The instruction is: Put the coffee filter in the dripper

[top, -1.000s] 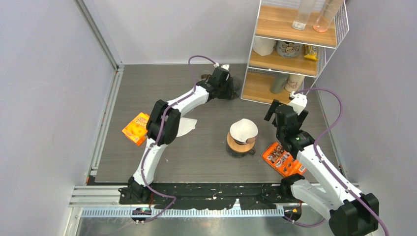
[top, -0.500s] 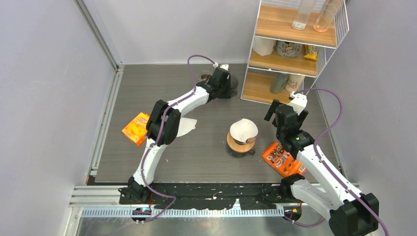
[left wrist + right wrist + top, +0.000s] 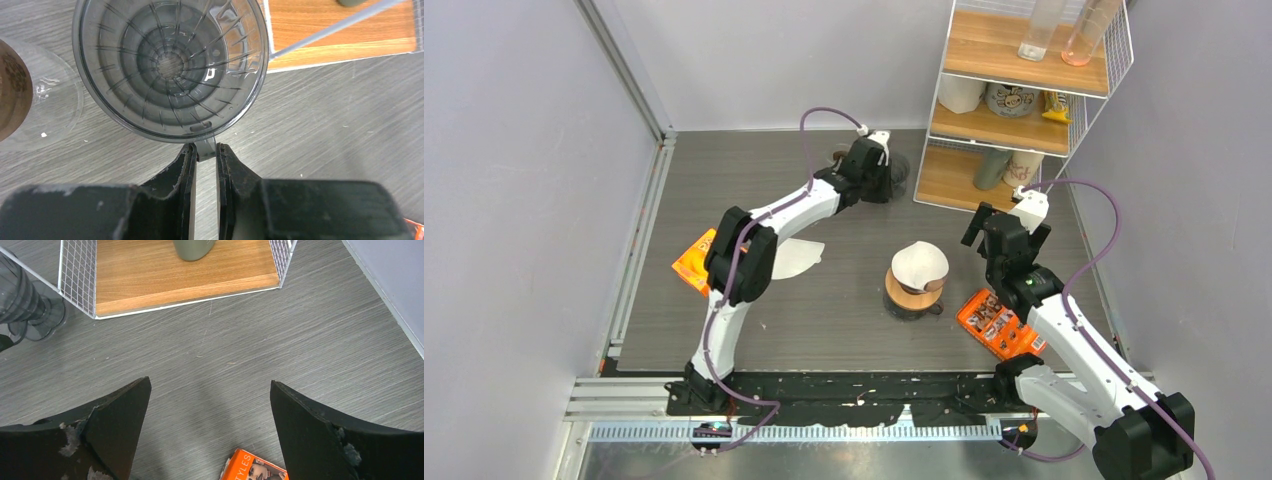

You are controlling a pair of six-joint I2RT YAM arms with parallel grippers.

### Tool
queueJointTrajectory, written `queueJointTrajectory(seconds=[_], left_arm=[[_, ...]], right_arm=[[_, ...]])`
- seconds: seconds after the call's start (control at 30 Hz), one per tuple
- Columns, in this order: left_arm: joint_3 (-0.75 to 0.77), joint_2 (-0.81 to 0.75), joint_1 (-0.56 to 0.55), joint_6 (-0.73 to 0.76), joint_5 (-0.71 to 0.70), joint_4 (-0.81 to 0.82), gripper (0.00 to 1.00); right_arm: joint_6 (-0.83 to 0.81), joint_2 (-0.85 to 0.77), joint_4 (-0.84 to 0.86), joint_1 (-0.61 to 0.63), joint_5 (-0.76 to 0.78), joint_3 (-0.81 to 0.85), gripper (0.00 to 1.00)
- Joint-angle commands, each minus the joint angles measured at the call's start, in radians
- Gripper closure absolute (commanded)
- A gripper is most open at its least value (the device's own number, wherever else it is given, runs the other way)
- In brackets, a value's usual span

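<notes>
A smoky clear ribbed dripper (image 3: pixel 170 65) is held a little above the back of the table, just left of the shelf (image 3: pixel 896 172). My left gripper (image 3: pixel 205 150) is shut on the small handle tab (image 3: pixel 205 148) at its near rim. One white coffee filter (image 3: pixel 802 258) lies flat on the table beside the left arm. Another white cone-shaped filter (image 3: pixel 919 263) sits on a wooden-collared glass server (image 3: pixel 911 298) at the centre. My right gripper (image 3: pixel 210 390) hangs open over bare table, right of the server (image 3: pixel 999 235), with nothing between its fingers.
A wire shelf with wooden boards (image 3: pixel 1024 90) holding cups and bottles stands at the back right. Orange boxes (image 3: pixel 996 325) lie at the left (image 3: pixel 696 262) and near the right arm. A clear disc with a brown object (image 3: pixel 20 95) sits left of the dripper.
My left gripper has closed on the dripper's handle tab, and the left arm's elbow has shifted slightly left. The right arm has not moved.
</notes>
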Motion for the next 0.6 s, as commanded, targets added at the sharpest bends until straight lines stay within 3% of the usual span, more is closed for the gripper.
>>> queueJointTrajectory(seconds=[0.0,0.57], left_arm=[[-0.026,-0.127,-0.004,0.038,0.041,0.124,1.0],[-0.128,-0.385,-0.001,0.122,0.045,0.079,1.0]], right_arm=[[0.001,-0.013,0.015,-0.005,0.022,0.038,0.05],[-0.001,-0.045,0.014,-0.006,0.005,0.03,0.05]])
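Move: The dripper, with the white coffee filter already in it, stands on the carafe roughly 22 cm back and 7 cm to the right of the left hand, about 3 cm above its height; the carafe lies directly beneath. The clear banded cup is some 6 cm ahead and 7 cm left, and the rack's bottom shelf about 5 cm ahead and 19 cm right, both around 5 cm lower. From the right hand, that dripper is some 10 cm back, 19 cm left and 4 cm lower. The dark ribbed cup, already pinched by its tab and coming up, is carried by the left hand about 10 cm straight up, clear of the banded cup beside it, with a small draw back of some 3 cm late in the rise. The fingers keep their closed grip while the wrist tips their points upward by about 10 degrees. ##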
